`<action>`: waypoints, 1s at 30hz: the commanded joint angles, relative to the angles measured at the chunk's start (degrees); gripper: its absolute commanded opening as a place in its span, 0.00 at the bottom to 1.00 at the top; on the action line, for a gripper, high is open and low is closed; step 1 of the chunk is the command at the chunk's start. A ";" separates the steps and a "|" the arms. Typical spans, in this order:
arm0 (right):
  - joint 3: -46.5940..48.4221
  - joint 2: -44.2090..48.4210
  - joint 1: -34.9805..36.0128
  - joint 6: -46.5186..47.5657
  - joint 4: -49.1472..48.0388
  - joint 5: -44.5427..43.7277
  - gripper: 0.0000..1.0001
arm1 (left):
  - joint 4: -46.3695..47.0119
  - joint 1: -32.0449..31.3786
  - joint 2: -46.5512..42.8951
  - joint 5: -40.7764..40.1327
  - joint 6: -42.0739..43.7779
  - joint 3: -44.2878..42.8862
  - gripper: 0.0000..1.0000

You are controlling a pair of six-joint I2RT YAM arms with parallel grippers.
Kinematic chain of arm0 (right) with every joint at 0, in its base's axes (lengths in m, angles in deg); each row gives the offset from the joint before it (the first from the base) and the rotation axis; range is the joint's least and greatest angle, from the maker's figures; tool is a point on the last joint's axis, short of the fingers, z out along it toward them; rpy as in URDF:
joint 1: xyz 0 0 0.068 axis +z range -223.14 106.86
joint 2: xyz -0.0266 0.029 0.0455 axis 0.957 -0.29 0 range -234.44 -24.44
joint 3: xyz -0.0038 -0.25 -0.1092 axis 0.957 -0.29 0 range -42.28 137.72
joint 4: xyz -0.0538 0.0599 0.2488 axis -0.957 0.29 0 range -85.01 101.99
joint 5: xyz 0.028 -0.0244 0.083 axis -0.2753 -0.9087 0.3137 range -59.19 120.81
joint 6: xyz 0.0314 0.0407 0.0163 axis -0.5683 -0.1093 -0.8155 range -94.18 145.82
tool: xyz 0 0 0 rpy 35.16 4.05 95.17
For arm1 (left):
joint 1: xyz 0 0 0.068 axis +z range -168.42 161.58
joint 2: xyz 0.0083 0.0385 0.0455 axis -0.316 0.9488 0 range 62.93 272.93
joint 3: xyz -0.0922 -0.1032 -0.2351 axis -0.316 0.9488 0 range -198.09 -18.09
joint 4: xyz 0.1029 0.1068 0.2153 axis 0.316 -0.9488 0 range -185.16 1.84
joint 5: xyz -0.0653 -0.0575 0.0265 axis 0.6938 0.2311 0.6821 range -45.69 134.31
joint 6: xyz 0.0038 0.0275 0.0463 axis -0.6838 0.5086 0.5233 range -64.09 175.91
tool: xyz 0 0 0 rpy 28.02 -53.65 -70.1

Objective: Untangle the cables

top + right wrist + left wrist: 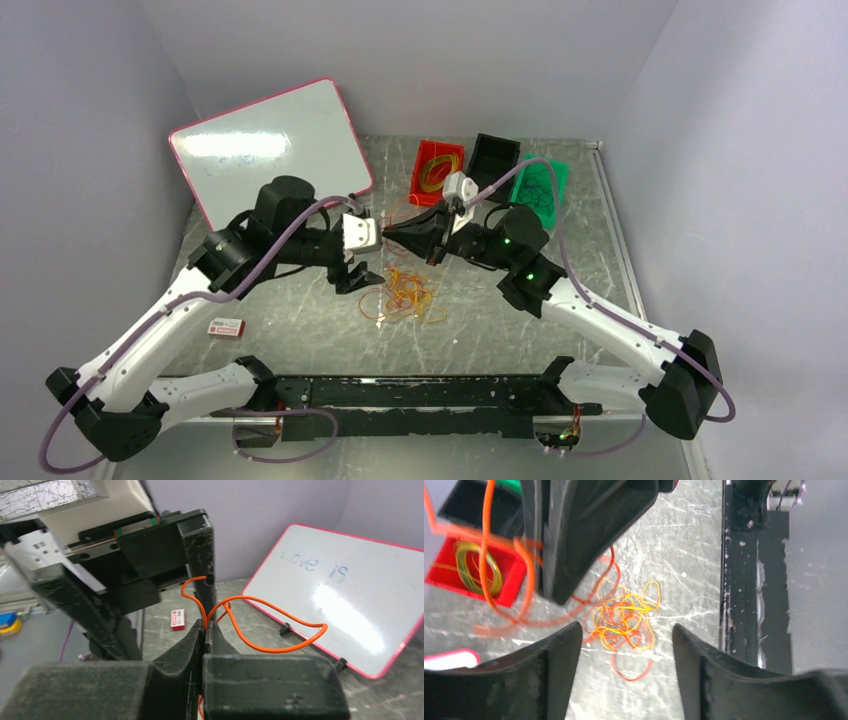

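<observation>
The cables (402,296) lie as a loose tangle of yellow and orange-red loops on the table between the two arms, also seen in the left wrist view (624,621). My left gripper (626,636) hangs open right over the tangle, with nothing between its fingers (566,650). My right gripper (205,626) is shut on one orange cable (260,645), lifted off the table; its loops hang free to either side. In the top view the right gripper (392,232) points left, close to the left gripper (362,270).
At the back stand a red tray (424,186) with yellow loops, a black tray (493,155) and a green tray (553,178) with dark loops. A pink-edged whiteboard (265,145) leans at the back left. A small red-and-white box (226,327) lies front left.
</observation>
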 commanded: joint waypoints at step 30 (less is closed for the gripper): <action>27.84 -37.15 -33.08 -9.06 18.38 -42.28 0.00 | 30.64 1.62 0.19 -35.81 -32.05 21.03 1.00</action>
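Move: The orange cable is still pinched in the right fingers, and the black bin it goes to lies about 43 cm ahead, 28 to the right and 34 below. From that hand the red bin is roughly 41 ahead and 14 right, the green bin 38 ahead and 42 right. From the left hand, already partly open and empty, the tangled cables lie some 8 cm ahead, 3 right and 28 below. The orange cable is carried, still pinched in the shut right fingers, about 31 cm forward and 22 right towards the black bin, sinking some 12 in the second half while the wrist swings clockwise by roughly 75 degrees and tips down. The left fingers open fully as that hand goes forward and then also down towards the tangled cables, turning counter-clockwise. ##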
